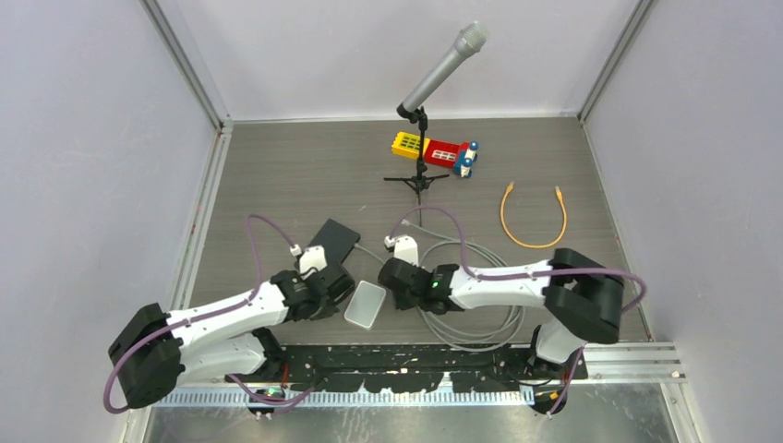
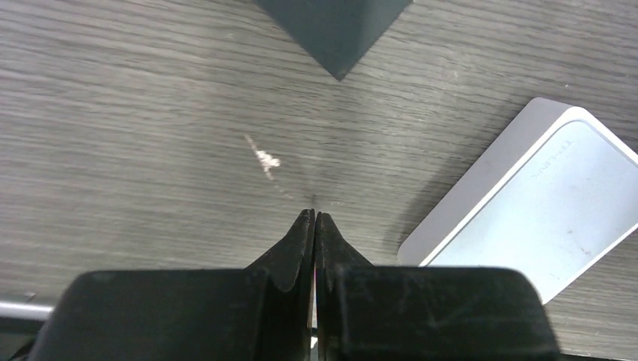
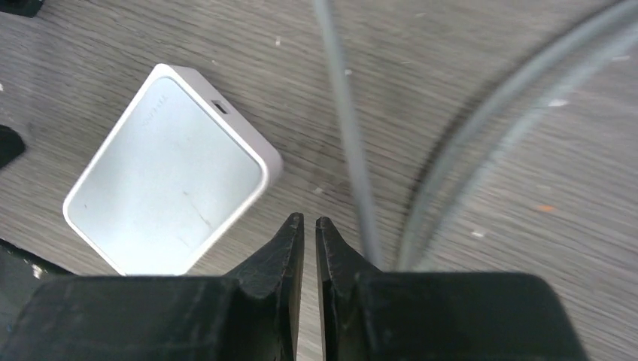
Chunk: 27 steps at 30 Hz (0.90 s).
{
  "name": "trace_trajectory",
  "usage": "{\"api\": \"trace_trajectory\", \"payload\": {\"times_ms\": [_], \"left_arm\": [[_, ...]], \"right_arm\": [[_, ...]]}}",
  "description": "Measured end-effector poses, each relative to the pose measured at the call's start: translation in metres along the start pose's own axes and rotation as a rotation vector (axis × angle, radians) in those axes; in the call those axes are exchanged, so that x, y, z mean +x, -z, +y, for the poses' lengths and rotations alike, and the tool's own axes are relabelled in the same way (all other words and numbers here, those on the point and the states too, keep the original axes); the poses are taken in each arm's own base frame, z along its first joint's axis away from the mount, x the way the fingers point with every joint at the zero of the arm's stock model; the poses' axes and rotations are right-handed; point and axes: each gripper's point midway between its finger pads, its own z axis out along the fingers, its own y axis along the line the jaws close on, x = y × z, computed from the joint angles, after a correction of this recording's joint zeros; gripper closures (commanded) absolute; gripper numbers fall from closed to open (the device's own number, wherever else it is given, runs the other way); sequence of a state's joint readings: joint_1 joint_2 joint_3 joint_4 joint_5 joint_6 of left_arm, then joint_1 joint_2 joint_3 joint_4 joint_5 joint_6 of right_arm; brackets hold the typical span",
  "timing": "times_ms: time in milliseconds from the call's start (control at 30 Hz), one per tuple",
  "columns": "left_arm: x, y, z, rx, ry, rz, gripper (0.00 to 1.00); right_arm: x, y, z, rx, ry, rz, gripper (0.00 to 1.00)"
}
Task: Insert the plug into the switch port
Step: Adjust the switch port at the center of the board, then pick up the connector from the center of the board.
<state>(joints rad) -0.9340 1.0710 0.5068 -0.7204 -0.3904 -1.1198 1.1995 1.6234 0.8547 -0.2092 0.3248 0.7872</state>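
Note:
The white switch [image 1: 366,305] lies flat on the table between my two grippers, also showing in the left wrist view [image 2: 542,203] and the right wrist view [image 3: 169,169]. A small port [image 3: 220,107] sits in its far side wall. My left gripper [image 2: 314,214] is shut on nothing, just left of the switch [image 1: 343,293]. My right gripper [image 3: 308,219] hovers right of the switch [image 1: 386,277], its jaws a narrow gap apart and empty. A grey cable [image 3: 346,128] runs past the right fingers and coils under the right arm [image 1: 471,318]. The plug is hidden.
A black flat device [image 1: 332,238] lies behind the left gripper, its corner in the left wrist view [image 2: 335,26]. A microphone on a tripod [image 1: 420,138] and a red-and-yellow toy [image 1: 434,152] stand at the back. An orange cable [image 1: 534,221] lies in a U at the back right.

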Motion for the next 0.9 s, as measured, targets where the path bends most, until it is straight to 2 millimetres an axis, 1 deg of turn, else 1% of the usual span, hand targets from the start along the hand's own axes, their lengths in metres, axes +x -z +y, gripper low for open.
{"api": "trace_trajectory", "payload": {"times_ms": [67, 100, 133, 167, 200, 233, 300, 333, 367, 433, 467, 533, 633, 800, 900], "left_arm": [[-0.008, 0.009, 0.006, -0.013, 0.007, -0.027, 1.00], [-0.010, 0.012, 0.006, -0.010, 0.010, -0.035, 1.00], [-0.015, 0.017, 0.005, -0.004, 0.016, -0.052, 1.00], [-0.021, 0.022, 0.005, 0.004, 0.023, -0.070, 1.00], [-0.029, 0.030, 0.003, 0.019, 0.035, -0.096, 0.99], [-0.035, 0.036, 0.002, 0.031, 0.045, -0.118, 0.99], [-0.045, 0.047, 0.003, 0.045, 0.061, -0.157, 0.98], [-0.049, 0.051, 0.004, 0.049, 0.068, -0.173, 0.98], [-0.051, 0.054, 0.006, 0.050, 0.071, -0.184, 0.98], [-0.052, 0.056, 0.011, 0.042, 0.070, -0.191, 0.98], [-0.051, 0.057, 0.014, 0.035, 0.067, -0.191, 0.98], [-0.050, 0.057, 0.016, 0.025, 0.062, -0.189, 0.98], [-0.049, 0.056, 0.018, 0.017, 0.057, -0.185, 0.99], [-0.048, 0.056, 0.018, 0.017, 0.049, -0.180, 0.99], [-0.047, 0.056, 0.017, 0.021, 0.043, -0.174, 1.00]], "right_arm": [[-0.010, 0.012, -0.012, 0.025, 0.022, -0.019, 0.79], [-0.020, 0.022, -0.018, 0.028, 0.031, -0.041, 0.77], [-0.032, 0.031, -0.022, 0.027, 0.032, -0.070, 0.71], [-0.048, 0.042, -0.028, 0.022, 0.025, -0.109, 0.63], [-0.065, 0.051, -0.037, 0.025, 0.012, -0.152, 0.53], [-0.080, 0.058, -0.047, 0.034, -0.002, -0.187, 0.41], [-0.112, 0.069, -0.077, 0.083, -0.022, -0.252, 0.21], [-0.124, 0.071, -0.095, 0.119, -0.025, -0.276, 0.13], [-0.132, 0.071, -0.111, 0.151, -0.026, -0.287, 0.06], [-0.141, 0.069, -0.137, 0.200, -0.001, -0.280, 0.02], [-0.142, 0.067, -0.148, 0.212, 0.028, -0.267, 0.01], [-0.142, 0.059, -0.158, 0.210, 0.106, -0.232, 0.01], [-0.136, 0.043, -0.159, 0.165, 0.255, -0.173, 0.01], [-0.127, 0.018, -0.151, 0.043, 0.481, -0.132, 0.02], [-0.129, 0.009, -0.148, -0.028, 0.550, -0.141, 0.07]]}}
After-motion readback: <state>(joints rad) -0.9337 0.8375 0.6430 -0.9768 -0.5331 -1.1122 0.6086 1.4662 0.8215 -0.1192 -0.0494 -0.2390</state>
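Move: Lying about 18 cm ahead of the right hand and 3 cm to its right, some 2 cm lower, is the grey cable's free plug; from the left hand it is roughly 20 cm ahead and 18 cm right. The white switch port sits level with the right hand, 6 cm to its left, and 9 cm right and 1 cm ahead of the left hand. The black box is 16 cm ahead and 2 cm right of the left hand. Leaving the white switch port, the right hand arcs about 15 cm forward and 12 cm right towards the grey cable's plug end, first rising some 10 cm, then sinking about 6 cm while turning counter-clockwise, its nearly shut fingers opening wide. The left hand lifts some 7 cm, drifts slightly left away from the switch port, and stays shut. ##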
